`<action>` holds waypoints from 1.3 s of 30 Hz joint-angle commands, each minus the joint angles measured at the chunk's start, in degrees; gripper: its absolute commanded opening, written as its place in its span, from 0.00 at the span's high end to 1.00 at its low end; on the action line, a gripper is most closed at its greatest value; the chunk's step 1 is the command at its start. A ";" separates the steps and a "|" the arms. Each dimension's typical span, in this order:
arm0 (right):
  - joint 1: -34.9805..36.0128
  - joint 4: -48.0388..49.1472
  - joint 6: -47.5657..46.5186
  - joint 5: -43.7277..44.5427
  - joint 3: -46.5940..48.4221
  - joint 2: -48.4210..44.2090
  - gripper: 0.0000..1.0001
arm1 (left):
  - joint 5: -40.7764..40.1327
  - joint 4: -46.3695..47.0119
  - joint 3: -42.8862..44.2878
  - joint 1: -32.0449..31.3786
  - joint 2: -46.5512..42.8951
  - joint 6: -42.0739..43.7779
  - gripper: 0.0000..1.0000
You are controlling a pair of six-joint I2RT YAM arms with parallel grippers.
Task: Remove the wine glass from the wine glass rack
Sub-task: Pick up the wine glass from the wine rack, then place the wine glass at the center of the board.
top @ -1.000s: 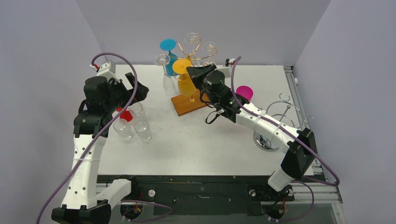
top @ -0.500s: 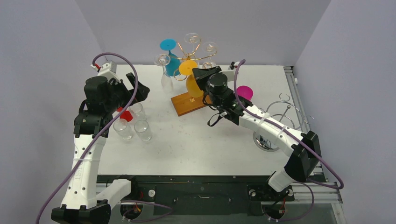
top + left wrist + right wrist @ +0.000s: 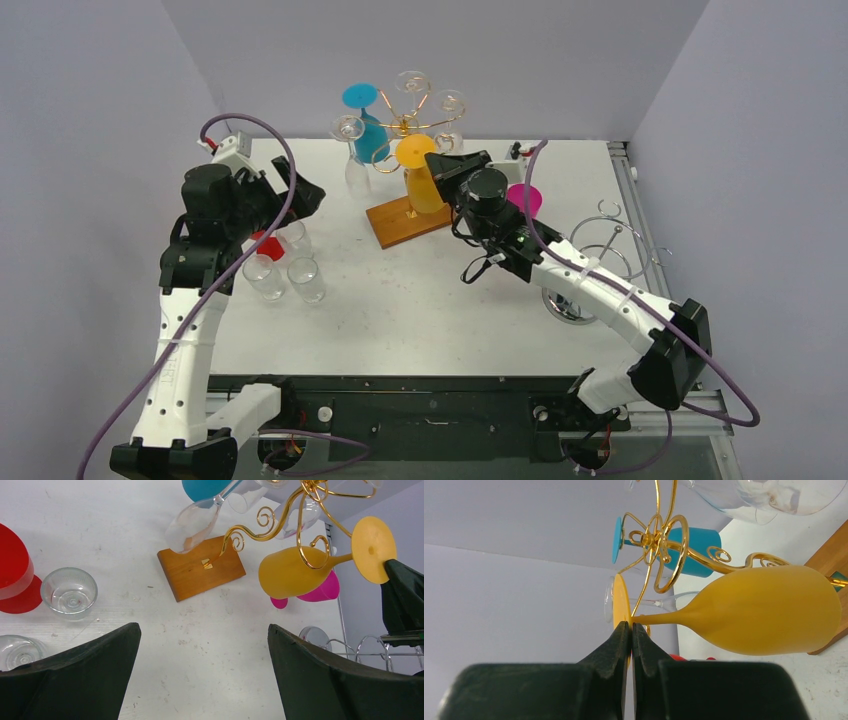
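Observation:
The wine glass rack (image 3: 404, 123) is a gold wire stand on a brown wooden base (image 3: 398, 224) at the back centre. A yellow wine glass (image 3: 424, 187) hangs tilted beside it, bowl down. My right gripper (image 3: 437, 163) is shut on the thin edge of its round foot (image 3: 621, 600), fingertips meeting at the stem (image 3: 631, 625). In the left wrist view a curled gold arm (image 3: 311, 550) still crosses the neck of the yellow wine glass (image 3: 292, 572). My left gripper (image 3: 305, 190) hovers left of the rack, open, with bare table between its fingers (image 3: 204, 626).
A blue glass (image 3: 366, 135) and clear glasses (image 3: 350, 130) hang on the rack. A magenta glass (image 3: 523, 198) stands to its right, by a chrome stand (image 3: 590, 262). Clear tumblers (image 3: 285, 268) and a red glass (image 3: 266, 246) sit under the left arm.
My right gripper has pulled the yellow glass to the right, away from the rack's stem, and the glass still hangs bowl down. The left arm has barely moved.

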 commanded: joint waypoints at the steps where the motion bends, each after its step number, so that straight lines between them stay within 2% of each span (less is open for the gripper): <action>1: 0.15 3.23 0.77 -1.54 -1.95 -4.65 1.00 | 2.87 4.24 -0.63 -0.25 -1.16 -1.47 0.04; 8: 0.07 3.08 2.20 -6.79 -5.78 -9.07 1.00 | 8.42 8.53 -4.28 -0.34 -2.85 -4.21 0.04; 14: 0.09 1.86 2.97 -10.83 -9.80 -16.57 1.00 | 16.41 15.56 -9.72 -0.71 -6.12 -7.74 0.04; 22: -0.03 3.56 6.86 -19.32 -11.74 -21.90 1.00 | 30.48 39.73 -21.02 -1.68 -10.85 -20.76 0.04; 32: -0.10 9.92 15.11 -28.97 -7.85 -21.20 1.00 | 35.33 66.74 -28.16 -3.15 -11.30 -34.10 0.03; 39: -0.08 8.78 15.18 -27.89 -5.48 -22.99 1.00 | 34.73 70.24 -27.95 -3.41 -9.50 -35.46 0.00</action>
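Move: The yellow wine glass, already off its hook, hangs upside down by its foot from the right fingers, its middle about 3 cm left and 8 cm below. It is being taken to the open left gripper, some 26 cm left, 5 cm nearer and 2 cm lower. The rack's hub is about 11 cm ahead and 7 cm left. From the left hand the yellow glass lies roughly 24 cm right, 7 cm ahead and 6 cm below, and a clear hanging glass 16 cm ahead, 9 cm right, 8 cm below. The yellow glass, still pinched by the edge of its foot, is carried back about 14 cm and up some 11 cm away from the rack by the right hand, which turns counter-clockwise and rolls its left side up. The left hand, fingers wide open, speeds up rightwards and also back and up towards the bowl, swinging clockwise some 35 degrees while tipping up and rolling its left side down; it does not grip. ##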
